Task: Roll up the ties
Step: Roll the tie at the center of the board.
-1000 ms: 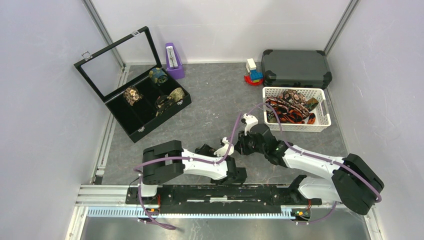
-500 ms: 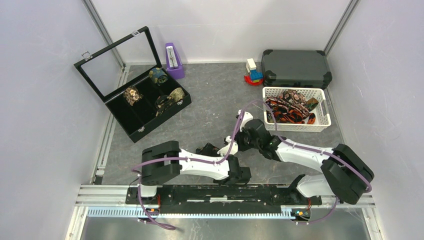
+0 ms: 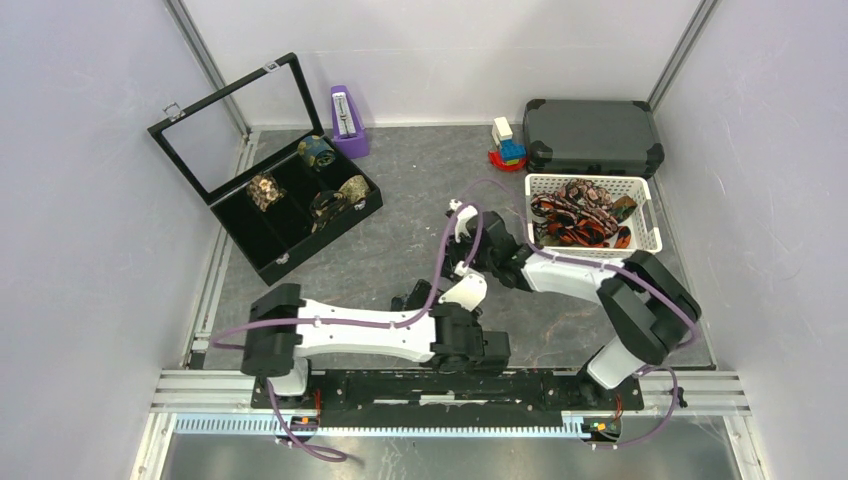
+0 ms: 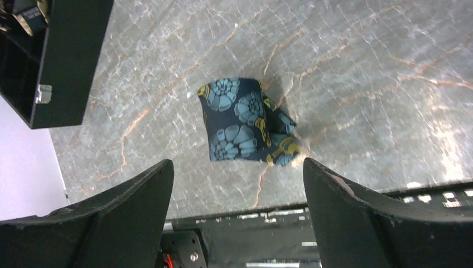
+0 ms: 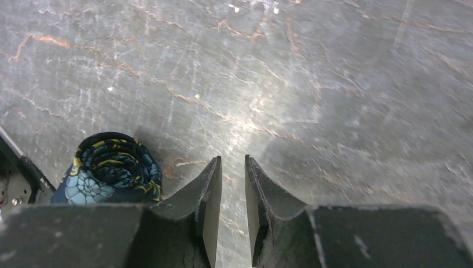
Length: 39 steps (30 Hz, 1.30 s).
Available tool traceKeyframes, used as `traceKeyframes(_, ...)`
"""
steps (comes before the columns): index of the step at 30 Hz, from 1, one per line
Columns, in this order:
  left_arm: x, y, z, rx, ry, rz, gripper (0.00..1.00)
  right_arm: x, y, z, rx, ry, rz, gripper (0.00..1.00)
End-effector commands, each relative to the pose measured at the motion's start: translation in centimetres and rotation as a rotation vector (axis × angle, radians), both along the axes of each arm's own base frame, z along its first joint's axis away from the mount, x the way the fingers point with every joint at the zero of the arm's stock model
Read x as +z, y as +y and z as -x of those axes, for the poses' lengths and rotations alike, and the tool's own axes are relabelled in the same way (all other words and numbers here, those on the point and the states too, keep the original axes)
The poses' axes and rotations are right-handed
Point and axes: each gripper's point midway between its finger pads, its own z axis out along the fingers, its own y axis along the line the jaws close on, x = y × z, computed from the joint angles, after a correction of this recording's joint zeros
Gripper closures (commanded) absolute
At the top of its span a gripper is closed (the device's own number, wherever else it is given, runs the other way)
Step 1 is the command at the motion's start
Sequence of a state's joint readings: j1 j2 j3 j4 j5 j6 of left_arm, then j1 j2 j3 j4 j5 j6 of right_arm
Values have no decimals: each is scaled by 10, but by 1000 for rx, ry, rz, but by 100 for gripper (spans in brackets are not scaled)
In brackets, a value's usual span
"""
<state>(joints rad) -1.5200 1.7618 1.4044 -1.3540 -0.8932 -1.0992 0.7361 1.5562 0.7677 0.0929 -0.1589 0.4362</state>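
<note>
A dark navy tie (image 4: pixel 248 120) with blue and gold flowers sits rolled into a coil on the grey table. My left gripper (image 4: pixel 237 164) hovers just on the near side of it, jaws wide open and empty. The right wrist view shows the same coil (image 5: pixel 109 167) to the lower left of my right gripper (image 5: pixel 232 158). That gripper's jaws stand a narrow gap apart with only bare table between them. From above, the coil (image 3: pixel 412 297) lies left of the two wrists. More ties (image 3: pixel 580 220), red-orange and brown, are heaped loose in a white basket (image 3: pixel 592 255).
An open black case (image 3: pixel 290 215) at the left holds several rolled ties (image 3: pixel 265 190); its corner (image 4: pixel 61 56) shows in the left wrist view. A purple metronome (image 3: pixel 347 120), toy blocks (image 3: pixel 507 145) and a dark suitcase (image 3: pixel 590 135) stand along the back. The black rail (image 4: pixel 251 223) runs along the near edge.
The right arm has swung left and farther out, a little closer to the coil. The left arm has lifted its gripper, its wrist now near the rail. The coil has not moved.
</note>
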Motion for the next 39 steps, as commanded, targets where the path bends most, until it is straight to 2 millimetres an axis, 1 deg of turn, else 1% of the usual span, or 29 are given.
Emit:
traceKeyframes(1,16,0,21,-61,116,82,14,14,35,-4,164,3,-73,72)
traceKeyframes(4,10,9,34,-65,191,144,26,13,53,1,282,28,-106,72)
traceKeyframes(5,5,12,37,-64,208,168,29,14,59,1,319,29,-118,72)
traceKeyframes(6,-1,16,40,-55,221,190,33,11,63,3,349,38,-124,72)
traceKeyframes(7,-7,20,42,-42,230,218,35,12,69,4,384,40,-138,73)
traceKeyframes(10,-28,35,47,15,257,278,46,9,79,3,444,55,-154,73)
traceKeyframes(11,-31,37,49,25,267,303,49,6,82,1,453,59,-152,73)
traceKeyframes(15,-52,41,55,59,295,394,56,1,91,2,499,87,-171,74)
traceKeyframes(18,-64,43,56,93,295,450,64,-8,94,3,520,105,-171,75)
traceKeyframes(21,-75,47,54,129,281,490,70,-18,97,6,534,133,-164,75)
traceKeyframes(24,-85,48,53,146,273,519,74,-26,100,12,558,152,-157,75)
traceKeyframes(27,-97,47,52,165,269,555,74,-32,101,17,577,164,-146,76)
traceKeyframes(34,-115,54,42,209,223,597,76,-40,102,31,616,179,-133,76)
traceKeyframes(39,-124,52,37,223,212,643,78,-45,101,38,633,196,-122,77)
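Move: Ahead of the left hand by about 5 cm, 2 cm to its left and some 12 cm below lies the rolled tie; the tie's loose end sticks out roughly 6 cm to the right of the roll. The open black box stands about 20 cm farther out than the roll and 23 cm to its left. From the right hand, the rolled tie is about 9 cm back, 10 cm to the left and 4 cm lower. Closing its wide-open fingers to a narrow gap, the left hand swings left and back, then sinks about 12 cm to the near side of the rolled tie, its left side rolling down some 30 degrees. The right hand sweeps left about 10 cm, turning counter-clockwise, then lowers and draws back towards the roll's far side, finger gap unchanged; contact can't be made out. ##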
